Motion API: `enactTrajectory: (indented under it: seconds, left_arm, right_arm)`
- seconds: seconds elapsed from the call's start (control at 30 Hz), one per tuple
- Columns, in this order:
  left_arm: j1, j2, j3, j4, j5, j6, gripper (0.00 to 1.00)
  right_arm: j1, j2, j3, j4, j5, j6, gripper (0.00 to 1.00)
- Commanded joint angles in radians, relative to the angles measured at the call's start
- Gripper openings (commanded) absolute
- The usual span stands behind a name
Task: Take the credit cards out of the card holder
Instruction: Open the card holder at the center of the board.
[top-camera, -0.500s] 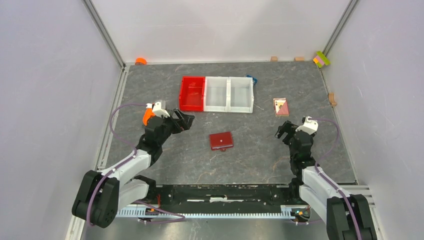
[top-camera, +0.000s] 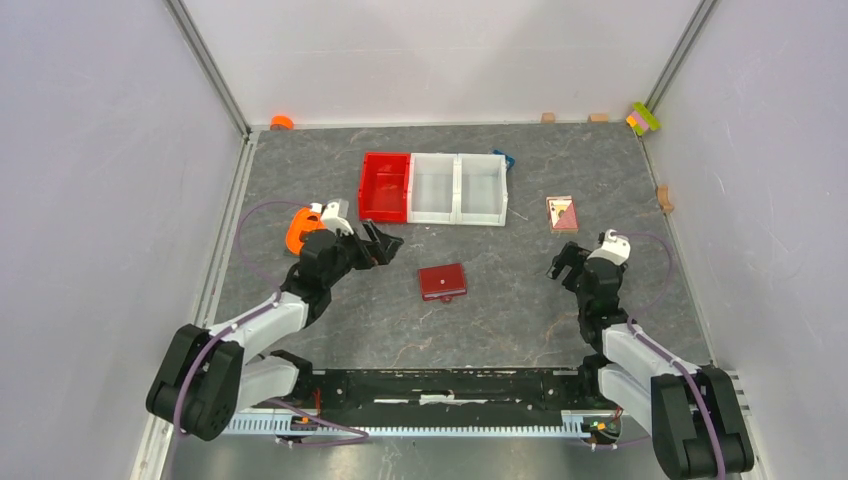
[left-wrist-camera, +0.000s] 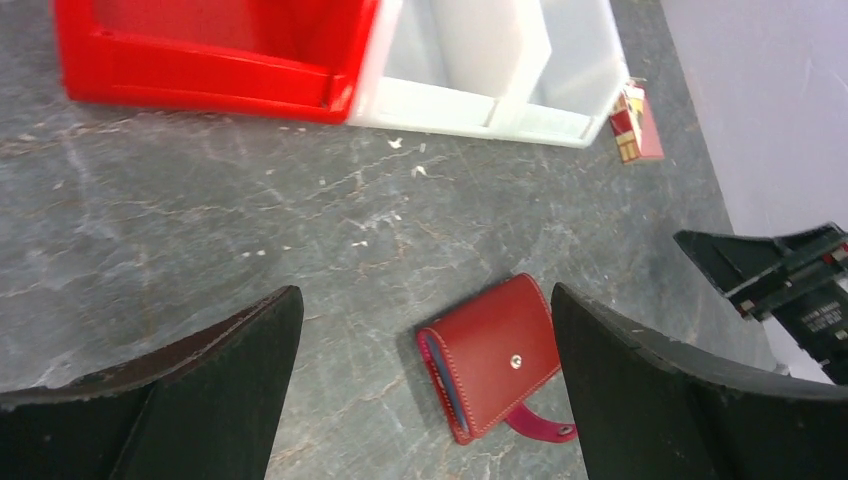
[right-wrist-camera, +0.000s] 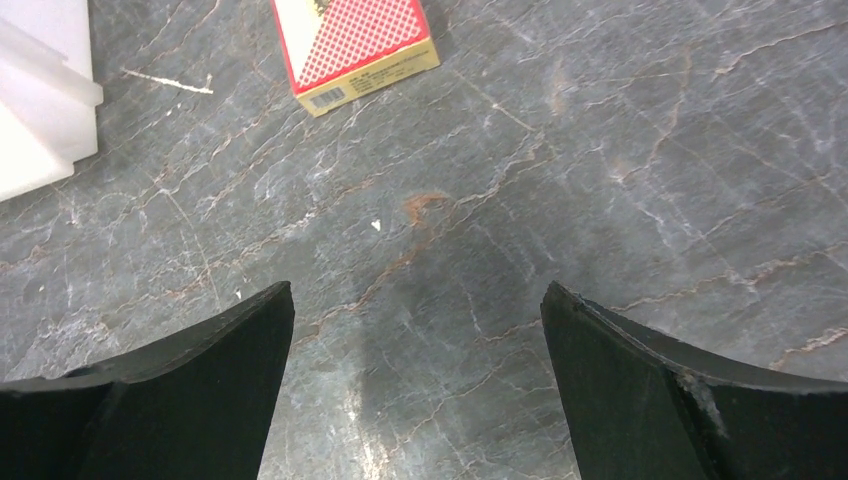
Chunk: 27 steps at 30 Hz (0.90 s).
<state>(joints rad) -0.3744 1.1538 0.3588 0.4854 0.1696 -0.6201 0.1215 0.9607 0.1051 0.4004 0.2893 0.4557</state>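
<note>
The card holder (top-camera: 442, 282), a small dark red wallet, lies folded shut on the grey table near the middle, its snap tab (left-wrist-camera: 541, 424) sticking out loose. The credit cards stay hidden inside it, save a thin bluish edge (left-wrist-camera: 441, 374) along its open side. My left gripper (top-camera: 385, 243) hovers open to the holder's left and a little behind it; in the left wrist view (left-wrist-camera: 425, 292) the holder sits low between the fingers, nearer the right one. My right gripper (top-camera: 560, 262) is open off to the holder's right, over bare table (right-wrist-camera: 416, 287).
A red bin (top-camera: 385, 187) and two white bins (top-camera: 458, 188) stand in a row behind the holder. A pink-and-white patterned card box (top-camera: 562, 213) (right-wrist-camera: 355, 45) lies right of them. Small blocks sit along the back wall and right edge.
My left arm has swung a little to the right, bringing its gripper nearer the card holder. The right gripper has shifted only slightly. The holder has not moved.
</note>
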Motion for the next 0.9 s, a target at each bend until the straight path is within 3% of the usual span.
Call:
enactTrajectory:
  seconds: [0.0, 0.17, 0.4, 0.87]
  left_arm:
    - [-0.076, -0.008, 0.077, -0.05, 0.021, 0.113, 1.0]
    - [-0.207, -0.035, 0.105, -0.156, -0.015, 0.247, 0.97]
    - [-0.377, 0.056, 0.201, -0.23, 0.002, 0.386, 0.84]
    - [-0.566, 0.22, 0.374, -0.475, -0.047, 0.539, 0.75]
  right_arm:
    - [-0.003, 0.029, 0.041, 0.046, -0.048, -0.009, 0.98]
    - [-0.002, 0.032, 0.044, 0.049, -0.063, -0.014, 0.98]
    - [-0.002, 0.025, 0.036, 0.063, -0.063, -0.024, 0.98]
    - [-0.002, 0.02, 0.038, 0.057, -0.046, -0.031, 0.98]
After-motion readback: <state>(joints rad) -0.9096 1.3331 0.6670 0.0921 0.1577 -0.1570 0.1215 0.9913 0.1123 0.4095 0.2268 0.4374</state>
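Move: The closed card holder lies about 13 cm to the left hand's right, some 5 cm back towards the base and 11 cm below it. The red bin stands about 17 cm ahead of this hand, nearly straight on, and the white bins are just as far ahead but some 16 cm to the right. From the right hand, the card holder is roughly 26 cm to the left, 4 cm back and 4 cm lower. The left hand swings in over the board towards the card holder, about 14 cm to the right and 10 cm back, rising slightly at first and sinking only some 2 cm net, to end above the board by the holder's near edge, the side with the strap. On the way it turns some 40 degrees clockwise while its left side rolls up about 25 degrees, and the wide-open fingers narrow to roughly three quarters, still empty and clear of the holder. ##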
